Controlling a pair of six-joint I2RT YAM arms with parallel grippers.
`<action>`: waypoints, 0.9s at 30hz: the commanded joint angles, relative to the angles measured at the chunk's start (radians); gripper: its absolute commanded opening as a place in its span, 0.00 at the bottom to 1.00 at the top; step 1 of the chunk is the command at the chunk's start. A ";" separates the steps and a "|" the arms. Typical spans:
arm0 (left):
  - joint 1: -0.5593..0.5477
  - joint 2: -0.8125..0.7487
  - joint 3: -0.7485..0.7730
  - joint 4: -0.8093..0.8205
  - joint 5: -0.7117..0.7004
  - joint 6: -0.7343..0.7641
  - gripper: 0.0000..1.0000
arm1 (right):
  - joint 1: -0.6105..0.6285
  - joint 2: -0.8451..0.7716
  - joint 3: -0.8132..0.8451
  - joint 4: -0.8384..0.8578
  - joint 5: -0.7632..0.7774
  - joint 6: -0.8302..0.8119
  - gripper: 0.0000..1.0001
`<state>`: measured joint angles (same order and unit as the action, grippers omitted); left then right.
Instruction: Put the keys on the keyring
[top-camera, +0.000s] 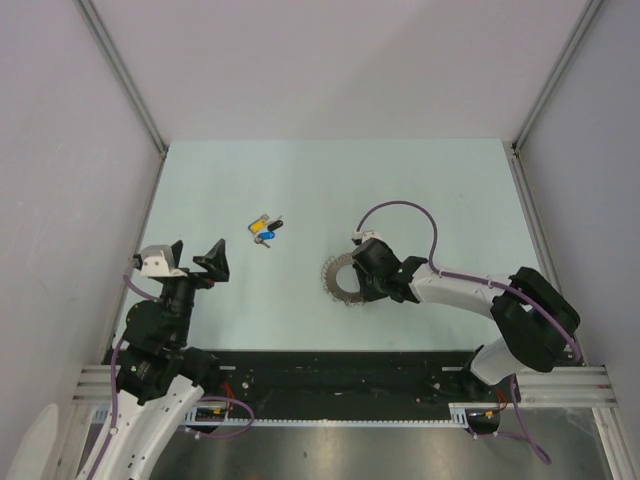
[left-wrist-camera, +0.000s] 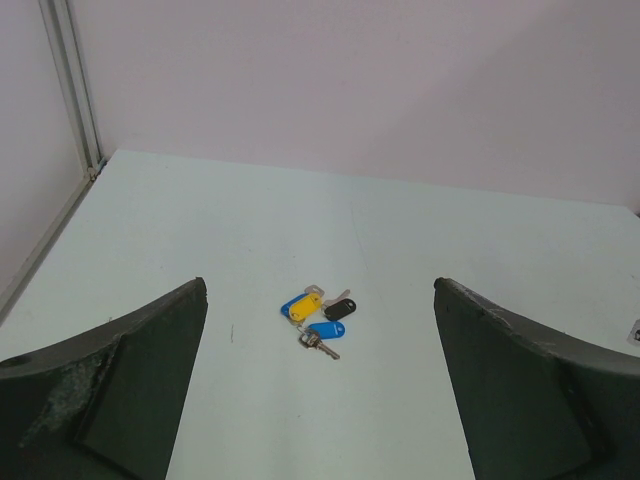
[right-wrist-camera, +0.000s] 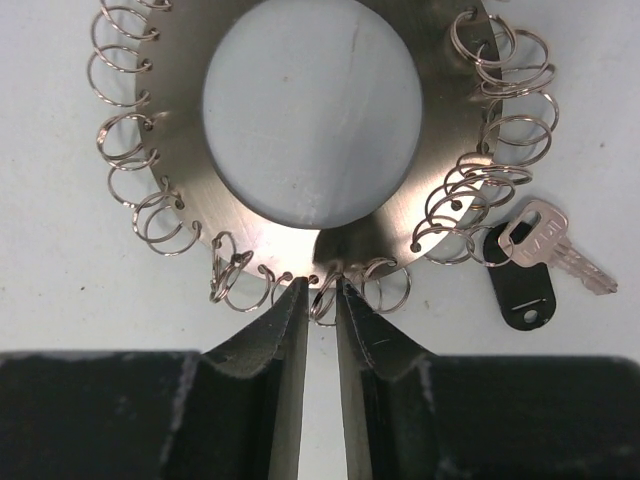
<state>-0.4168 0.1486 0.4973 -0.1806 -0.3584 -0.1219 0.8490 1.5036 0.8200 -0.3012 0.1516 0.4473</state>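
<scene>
The keyring (top-camera: 338, 280) is a flat silvery disc (right-wrist-camera: 180, 150) with a big round hole and several small wire rings hung along its rim; it lies on the table right of centre. My right gripper (top-camera: 354, 282) is at its near rim, jaws a narrow gap apart (right-wrist-camera: 322, 290), with one small wire ring lying between the tips. A black-tagged key (right-wrist-camera: 525, 280) hangs from a ring on the disc's right side. A loose bunch of keys (top-camera: 266, 230) with yellow, blue and black tags (left-wrist-camera: 318, 315) lies left of centre. My left gripper (top-camera: 190, 262) stands wide open (left-wrist-camera: 320, 285), short of the bunch.
Grey walls with metal corner posts (top-camera: 125, 80) close in the pale green table (top-camera: 420, 180) on three sides. The right arm's purple cable (top-camera: 400, 208) arcs above the table behind the disc. A black rail (top-camera: 330, 365) runs along the near edge.
</scene>
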 joint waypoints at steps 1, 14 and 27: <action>-0.004 -0.003 -0.006 0.036 0.016 0.018 1.00 | 0.002 0.036 0.037 0.030 0.019 0.062 0.22; -0.004 -0.004 -0.006 0.033 0.015 0.019 1.00 | 0.024 -0.012 0.039 0.054 0.094 -0.001 0.03; -0.002 0.025 -0.009 0.064 0.125 0.037 1.00 | 0.053 -0.301 -0.140 0.505 0.111 -0.217 0.00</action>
<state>-0.4168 0.1501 0.4973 -0.1776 -0.3271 -0.1196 0.9012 1.2816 0.7368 -0.0292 0.2699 0.3161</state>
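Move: The right fingers, slightly open, straddle a small ring on the near-right rim of the keyring. The keyring's middle lies some 4 cm ahead of them, about 3 cm to the left and 2 cm lower. The black-tagged key is roughly 3 cm ahead and 6 cm to the right, and the coloured tags lie about 15 cm ahead and 22 cm to the left, both also 2 cm lower. From the left hand, the keyring's middle is around 5 cm ahead, 30 cm to the right and 27 cm down. The right fingertips pinch the keyring at its near rim, by the small ring there: the hand first sinks about 1.5 cm and shuts the fingers. It then lifts at growing speed, some 10 cm up from its lowest point, drifting forward and a little left, while the wrist tips the fingers up towards the front by some 20 degrees. ##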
